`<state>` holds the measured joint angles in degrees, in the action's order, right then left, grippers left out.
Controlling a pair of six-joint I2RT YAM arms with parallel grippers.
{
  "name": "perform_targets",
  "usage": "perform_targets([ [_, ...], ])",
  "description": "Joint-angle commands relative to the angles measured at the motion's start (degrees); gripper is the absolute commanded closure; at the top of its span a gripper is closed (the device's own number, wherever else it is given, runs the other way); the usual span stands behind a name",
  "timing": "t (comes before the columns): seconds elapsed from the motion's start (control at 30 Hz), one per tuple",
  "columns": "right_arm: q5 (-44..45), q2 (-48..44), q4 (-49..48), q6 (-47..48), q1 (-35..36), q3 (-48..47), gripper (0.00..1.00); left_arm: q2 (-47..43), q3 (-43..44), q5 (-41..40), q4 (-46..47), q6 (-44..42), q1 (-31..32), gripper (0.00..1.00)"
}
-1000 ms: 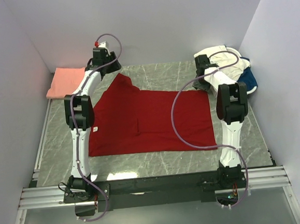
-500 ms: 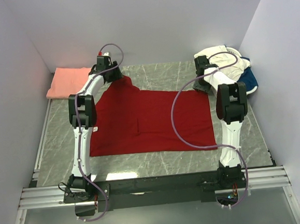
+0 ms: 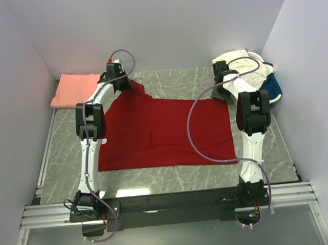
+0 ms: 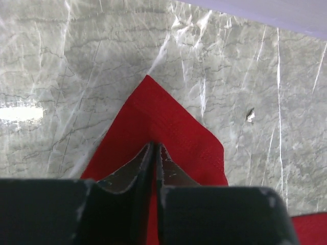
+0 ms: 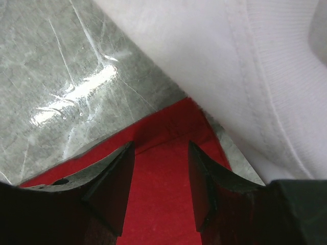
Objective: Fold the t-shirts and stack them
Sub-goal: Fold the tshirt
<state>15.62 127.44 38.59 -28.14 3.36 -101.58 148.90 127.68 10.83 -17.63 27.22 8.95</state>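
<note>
A deep red t-shirt [image 3: 164,131] lies spread flat in the middle of the table. My left gripper [image 3: 128,84] is at its far-left sleeve. In the left wrist view the left gripper [image 4: 155,145] is shut, with the red sleeve [image 4: 163,120] lying flat beneath its fingers. My right gripper [image 3: 221,94] sits at the shirt's far-right corner. In the right wrist view the right gripper [image 5: 161,148] is open, its fingers standing either side of the red corner [image 5: 163,199], with a cream-white t-shirt [image 5: 245,66] just beyond.
A folded salmon pink t-shirt [image 3: 73,89] lies at the far left. A heap of cream-white [image 3: 241,62] and blue [image 3: 272,87] t-shirts sits at the far right by the wall. Walls close in three sides of the marble-patterned table [image 3: 173,173].
My left gripper came down onto the red sleeve and shut over it. The right arm has not moved.
</note>
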Motion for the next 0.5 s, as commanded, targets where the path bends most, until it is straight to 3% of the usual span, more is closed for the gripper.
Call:
perform_targets([
  [0.0, -0.15, -2.19, -0.18, 0.63, -0.28, -0.11, 0.47, -1.76, -1.72, 1.39, 0.75, -0.24, 0.19, 0.86],
  [0.27, -1.55, -4.21, -0.97, 0.72, -0.37, 0.5, 0.47, -11.17, -4.28, -8.44, 1.91, -5.07, 0.45, 0.52],
  [0.47, -2.7, -4.48, -1.23, 0.72, -0.37, 0.24, 0.47, -6.09, 3.09, -15.03, -5.82, -8.85, 1.68, 0.43],
])
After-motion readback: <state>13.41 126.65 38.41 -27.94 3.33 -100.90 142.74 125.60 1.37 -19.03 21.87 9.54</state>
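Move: The left fingertips, nearly shut, are low over the t-shirt's far-left sleeve; the sleeve tip lies about 6 cm ahead of them, some 2 cm to their right and roughly 2 cm below. The underarm notch is about 10 cm back and 12 cm to the right, and the folded pink shirt sits some 28 cm to the left, level with the hand. From the right hand that sleeve tip is about 46 cm to the left and 21 cm ahead. The left hand opens its nearly shut fingers to a bit over half and lifts off the red sleeve without taking the cloth along, first staying low with a slight ease back, then climbing about 4.5 cm and drifting some 2.5 cm left. As it rises the wrist rolls left side up by roughly 10 degrees and the fingertips level slightly, so the open fingers end above the sleeve, still pointing forward and down. ##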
